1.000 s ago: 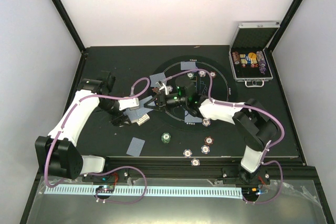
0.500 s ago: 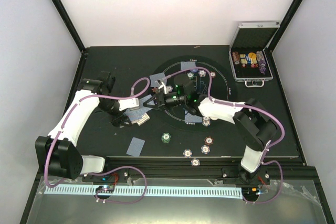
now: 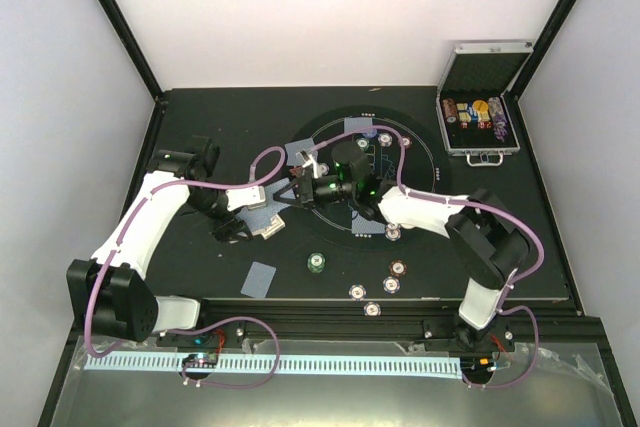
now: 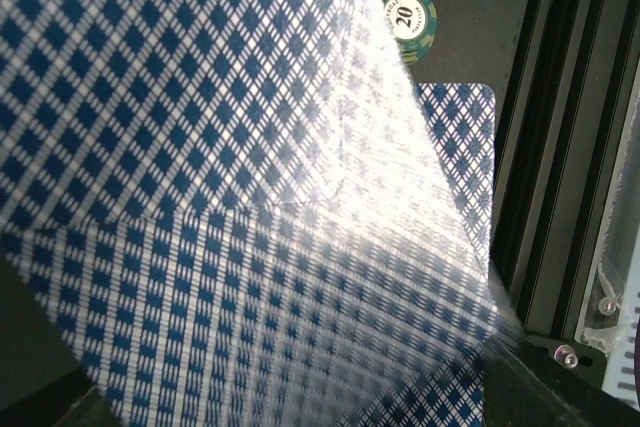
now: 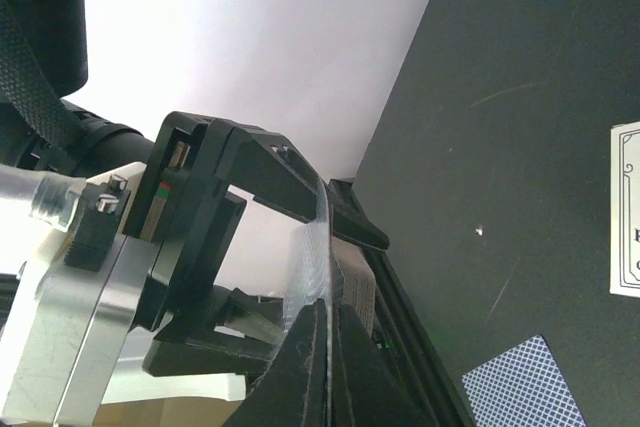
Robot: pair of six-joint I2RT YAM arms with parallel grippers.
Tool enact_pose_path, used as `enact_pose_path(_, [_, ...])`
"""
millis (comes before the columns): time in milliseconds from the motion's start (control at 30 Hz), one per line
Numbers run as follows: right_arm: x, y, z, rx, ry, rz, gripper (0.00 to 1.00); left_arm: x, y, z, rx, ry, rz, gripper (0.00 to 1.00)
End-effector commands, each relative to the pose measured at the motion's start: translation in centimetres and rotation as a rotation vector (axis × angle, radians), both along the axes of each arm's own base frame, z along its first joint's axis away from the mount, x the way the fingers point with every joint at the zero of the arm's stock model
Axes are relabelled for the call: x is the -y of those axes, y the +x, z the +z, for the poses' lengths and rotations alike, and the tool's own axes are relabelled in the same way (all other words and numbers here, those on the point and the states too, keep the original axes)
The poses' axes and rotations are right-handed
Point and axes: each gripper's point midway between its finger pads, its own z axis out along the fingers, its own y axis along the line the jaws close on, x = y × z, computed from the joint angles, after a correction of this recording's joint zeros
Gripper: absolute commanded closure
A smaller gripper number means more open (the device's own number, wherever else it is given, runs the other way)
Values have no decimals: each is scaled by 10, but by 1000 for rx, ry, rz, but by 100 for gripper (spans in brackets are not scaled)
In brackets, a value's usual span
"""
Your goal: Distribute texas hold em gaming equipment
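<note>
My left gripper (image 3: pixel 262 225) is shut on a small deck of blue-checked playing cards (image 4: pixel 230 197), which fills the left wrist view and hides its fingers. My right gripper (image 5: pixel 325 332) is shut on the edge of one card (image 5: pixel 318 247) of that deck, just right of the left gripper (image 5: pixel 250 172); seen from above, the right gripper (image 3: pixel 294 194) meets the deck at mid-table. Single cards lie face down (image 3: pixel 263 278), (image 3: pixel 300 154), (image 3: pixel 358 126). A green chip (image 3: pixel 317 262) (image 4: pixel 410 17) lies near the front. Red-brown chips (image 3: pixel 397 268) lie front right.
The open silver case (image 3: pixel 478 112) with chip rolls stands at the back right. More chips (image 3: pixel 394 233), (image 3: pixel 385 137) sit on the round printed ring. A white printed card (image 5: pixel 625 209) lies at the right edge of the right wrist view. The black front rail (image 4: pixel 560 147) runs close by.
</note>
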Motion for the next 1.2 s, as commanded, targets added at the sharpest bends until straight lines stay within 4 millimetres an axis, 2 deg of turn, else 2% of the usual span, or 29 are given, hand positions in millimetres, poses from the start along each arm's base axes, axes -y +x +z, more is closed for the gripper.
enact_pose_path(0, [5,-2,20,98,39,-32,99,7,1,18,41,-56,-18,98])
enact_pose_path(200, [6,-3,24,103,53,-60,99,9,2,20,43,-69,-12,99])
enact_pose_path(467, [-14,-28,17,74,68,-16,99,11,6,22,51,-79,-1,98])
enact_pose_path(667, [-16,-33,9,52,66,-29,99,10,7,21,57,-70,3,98])
enact_pose_path(767, [-16,-32,5,54,45,-31,95,9,7,20,58,-67,3,99])
enact_pose_path(967, [1,-21,-3,54,9,-62,76,6,7,16,55,-43,5,98])
enact_pose_path(1167, [15,-17,-4,55,-1,-66,74,5,8,16,61,-37,8,98])
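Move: The fanned deck in my left hand has its middle about 4 cm left of my right fingertips, some 3 cm back and 4 cm lower; those shut tips already pinch a card edge there. On the table, roughly 16 cm below, the card box is about 6 cm left and 3 cm back, and the green chips some 6 cm right and 13 cm back. From my left hand the deck's middle is about 3 cm right, 1 cm ahead and slightly below. With the pinched card edge I draw my right hand back and up about 2 cm each, easing slightly left over the deck. Then I part the fingers to about a quarter open, letting go of the edge, and drop nearly 4 cm while moving 2 cm right. My left hand keeps its hold on the deck. ##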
